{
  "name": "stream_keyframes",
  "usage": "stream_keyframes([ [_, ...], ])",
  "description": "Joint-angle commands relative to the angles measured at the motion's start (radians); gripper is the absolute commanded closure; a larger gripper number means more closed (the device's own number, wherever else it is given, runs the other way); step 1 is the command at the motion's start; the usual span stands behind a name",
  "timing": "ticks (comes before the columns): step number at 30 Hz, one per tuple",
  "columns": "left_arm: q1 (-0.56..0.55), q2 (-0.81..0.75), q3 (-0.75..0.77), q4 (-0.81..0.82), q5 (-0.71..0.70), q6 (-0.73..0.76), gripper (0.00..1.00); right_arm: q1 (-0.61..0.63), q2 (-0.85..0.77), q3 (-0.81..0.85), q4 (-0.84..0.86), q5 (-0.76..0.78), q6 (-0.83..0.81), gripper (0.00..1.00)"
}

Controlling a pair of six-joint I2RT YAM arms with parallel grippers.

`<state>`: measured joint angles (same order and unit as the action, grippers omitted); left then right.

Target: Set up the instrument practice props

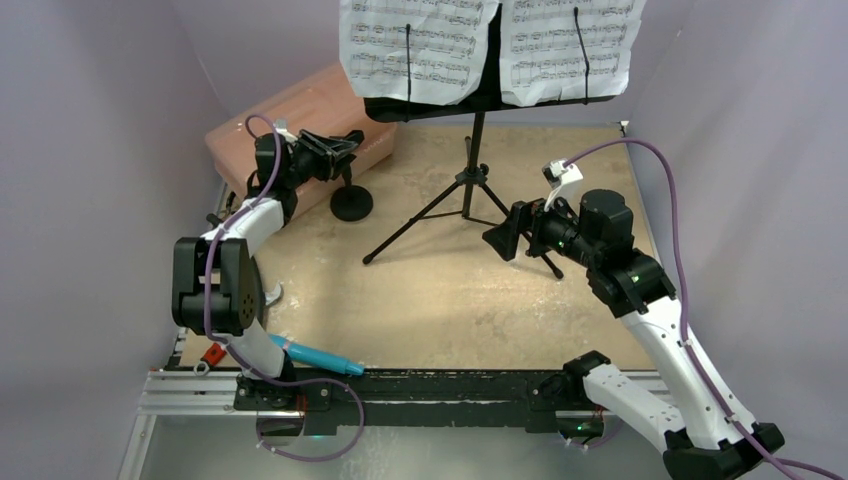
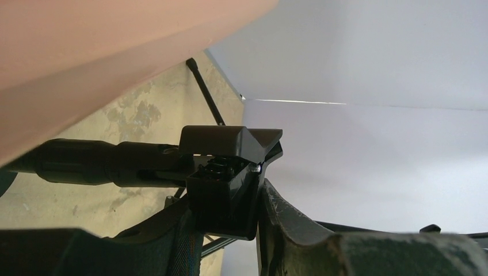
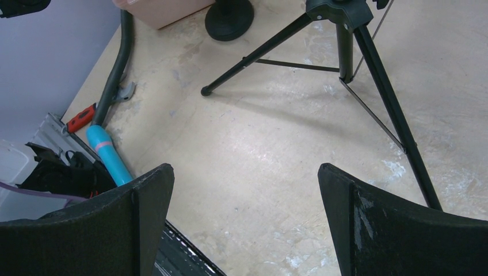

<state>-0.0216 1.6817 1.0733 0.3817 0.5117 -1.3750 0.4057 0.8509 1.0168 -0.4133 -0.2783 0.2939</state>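
The black tripod music stand (image 1: 470,190) stands at the back middle of the table, with two white sheet-music pages (image 1: 415,45) (image 1: 570,45) on its desk. Left of it the small mic stand rests on its round base (image 1: 351,203). My left gripper (image 1: 335,150) is at the stand's top, in front of the pink box. In the left wrist view the fingers (image 2: 299,230) press on both sides of the stand's black clip (image 2: 230,167). The cyan-blue microphone (image 1: 320,355) lies at the near edge. My right gripper (image 3: 244,172) hovers open and holds nothing, close to the tripod's right leg (image 3: 391,103).
A pink translucent box (image 1: 300,110) lies at the back left behind the mic stand. A small red-handled tool (image 1: 211,353) sits at the table's near left corner. The tripod's legs spread across the middle of the table. Walls close in at both sides and the back.
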Motion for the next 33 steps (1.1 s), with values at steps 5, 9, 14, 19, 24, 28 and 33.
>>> stream_keyframes([
  [5, 0.007, -0.168, -0.035, 0.016, 0.054, 0.032, 1.00, 0.002, -0.002, 0.040, 0.037, 0.014, -0.016, 0.02],
  [9, 0.006, -0.247, -0.055, -0.027, 0.074, 0.073, 1.00, 0.002, 0.000, 0.043, 0.045, 0.014, -0.016, 0.02],
  [14, 0.007, -0.373, -0.076, -0.168, 0.076, 0.168, 1.00, 0.002, 0.004, 0.045, 0.049, 0.006, -0.016, 0.02],
  [19, 0.007, -0.498, -0.100, -0.297, 0.087, 0.262, 1.00, 0.002, 0.003, 0.043, 0.051, -0.006, -0.020, 0.02],
  [24, 0.005, -0.601, -0.142, -0.348, 0.141, 0.319, 1.00, 0.002, 0.004, 0.040, 0.058, -0.017, -0.017, 0.02],
  [28, 0.005, -0.672, -0.181, -0.357, 0.174, 0.295, 1.00, 0.002, 0.001, 0.035, 0.057, -0.025, -0.016, 0.02],
  [33, -0.031, -0.729, -0.212, -0.350, 0.168, 0.258, 1.00, 0.002, -0.008, 0.025, 0.068, -0.022, -0.008, 0.02],
])
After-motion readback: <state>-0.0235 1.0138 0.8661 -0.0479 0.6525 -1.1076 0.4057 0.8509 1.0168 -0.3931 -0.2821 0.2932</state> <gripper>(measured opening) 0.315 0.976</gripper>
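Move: The left hand already pinches the mic stand by its top clip, the stand's middle about 10 cm straight below. The pink box lies some 10 cm farther out and 10 cm to the left; the music stand's tripod is level with the hand, about 27 cm to the right. From the right hand, the mic stand is roughly 22 cm ahead, 38 cm left and 19 cm lower. Still gripping the clip, the left hand draws the mic stand back about 17 cm, lifting it some 8 cm. ##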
